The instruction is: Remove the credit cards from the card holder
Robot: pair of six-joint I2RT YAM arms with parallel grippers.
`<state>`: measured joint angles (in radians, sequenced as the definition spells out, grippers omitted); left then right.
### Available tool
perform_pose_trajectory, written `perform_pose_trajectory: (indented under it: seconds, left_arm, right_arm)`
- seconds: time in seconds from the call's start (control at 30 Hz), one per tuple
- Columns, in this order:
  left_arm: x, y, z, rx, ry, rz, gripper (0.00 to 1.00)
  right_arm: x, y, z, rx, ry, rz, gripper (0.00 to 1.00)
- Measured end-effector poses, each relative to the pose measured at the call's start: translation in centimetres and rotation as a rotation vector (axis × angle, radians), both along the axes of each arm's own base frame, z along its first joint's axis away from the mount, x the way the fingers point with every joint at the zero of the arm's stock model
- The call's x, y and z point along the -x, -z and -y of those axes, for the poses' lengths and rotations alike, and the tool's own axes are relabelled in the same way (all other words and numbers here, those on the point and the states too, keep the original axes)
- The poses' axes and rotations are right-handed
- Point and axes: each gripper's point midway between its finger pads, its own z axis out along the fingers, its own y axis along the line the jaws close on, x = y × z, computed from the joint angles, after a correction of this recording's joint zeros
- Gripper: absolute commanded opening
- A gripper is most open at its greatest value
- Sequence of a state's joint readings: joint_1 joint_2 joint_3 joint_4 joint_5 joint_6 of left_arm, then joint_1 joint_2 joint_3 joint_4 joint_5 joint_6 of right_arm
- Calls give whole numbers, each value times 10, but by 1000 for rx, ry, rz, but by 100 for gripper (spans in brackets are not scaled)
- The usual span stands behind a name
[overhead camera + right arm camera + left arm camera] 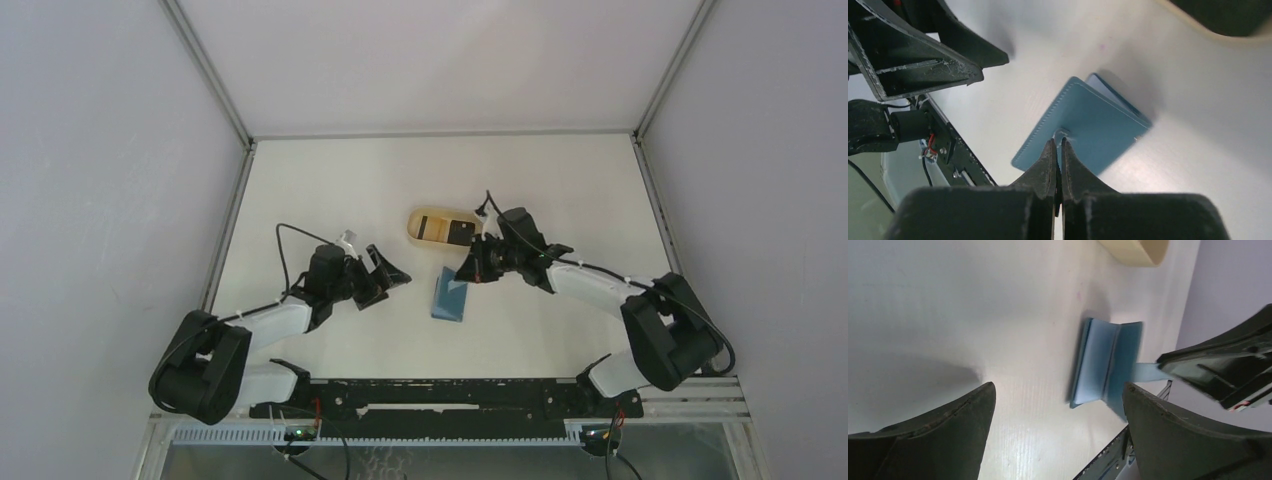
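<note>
The teal-blue card holder (449, 298) lies mid-table, half open in a V (1103, 365). My right gripper (465, 273) is shut on its little snap tab (1062, 134) and holds one flap (1093, 125) lifted. In the left wrist view the lighter blue inside faces me and no card shows in it. My left gripper (392, 284) hovers just left of the holder, open and empty (1058, 387). A flat tan piece (430, 224) and a dark one (461, 233), apparently credit cards, lie in the tray.
The beige oval tray (413, 229) sits just behind the card holder, close to the right wrist; its rim shows in both wrist views (1138, 252) (1218, 39). Grey walls close in the table on the left, right and far sides. The arm bases' black rail (440, 398) runs along the near edge.
</note>
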<state>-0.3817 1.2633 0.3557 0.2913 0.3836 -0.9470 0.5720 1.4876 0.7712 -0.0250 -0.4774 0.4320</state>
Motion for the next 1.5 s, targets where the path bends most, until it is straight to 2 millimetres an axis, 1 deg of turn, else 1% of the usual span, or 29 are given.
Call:
perform_pose_trajectory:
  seconds: [0.1, 0.23, 0.3, 0.37, 0.43, 0.57, 0.73, 0.87, 0.93, 1.03, 1.13, 1.27, 1.5]
  left_arm:
    - [4, 8, 0, -28, 9, -15, 97]
    - [6, 13, -1, -58, 12, -24, 95]
    - [4, 12, -1, -75, 17, -24, 95]
    - [0, 8, 2, -93, 23, -9, 94]
    - [-4, 1, 6, -104, 31, 12, 93]
    - [-11, -7, 20, -120, 56, 37, 90]
    - [-13, 1, 41, -149, 96, 18, 87]
    - [-16, 14, 49, -177, 106, -8, 85]
    - [-21, 19, 52, -188, 104, -18, 83]
    - [-31, 18, 60, -170, 107, 1, 79]
    - [-36, 19, 69, -137, 118, 7, 74]
    - [-36, 18, 80, -92, 140, 17, 61]
    - [-38, 17, 100, -35, 199, 26, 49]
  right_arm:
    - [-3, -5, 23, 18, 57, 10, 0]
    - [-17, -15, 59, 62, 181, 56, 0]
    - [-23, -14, 78, 79, 249, 56, 0]
    - [-23, -5, 96, 99, 310, 30, 0]
    - [-17, 12, 112, 138, 362, -25, 0]
    - [0, 37, 127, 221, 409, -129, 0]
    - [10, 54, 137, 286, 445, -204, 0]
    - [15, 64, 140, 317, 454, -248, 0]
    - [17, 68, 141, 324, 452, -264, 0]
    - [19, 72, 140, 329, 447, -280, 0]
    - [20, 72, 138, 321, 438, -288, 0]
    - [20, 72, 135, 306, 427, -294, 0]
    - [20, 73, 128, 276, 403, -304, 0]
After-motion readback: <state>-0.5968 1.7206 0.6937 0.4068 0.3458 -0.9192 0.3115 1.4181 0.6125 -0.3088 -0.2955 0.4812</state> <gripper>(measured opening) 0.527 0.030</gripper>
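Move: The card holder, partly folded and already caught by its strap in the right fingers, has its middle about 3 cm back, 3 cm to the left and 5 cm below the right hand. From the wide-open left hand it lies some 12 cm to the right, 2 cm back and 4 cm lower. The tray with the cards stands on the table roughly 14 cm ahead, 12 cm right and 5 cm below the left hand; from the right hand, 12 cm ahead and 4 cm left. Keeping its shut grip on the holder's strap, the right hand draws the cover side about 13 cm to the right and then down some 7 cm close to the table, drifting slightly back as its wrist turns clockwise and tips downward. The left hand follows, going right and somewhat forward to the holder's left end, its fingers narrowing to about half open around the near edge; contact there can't be made out. ##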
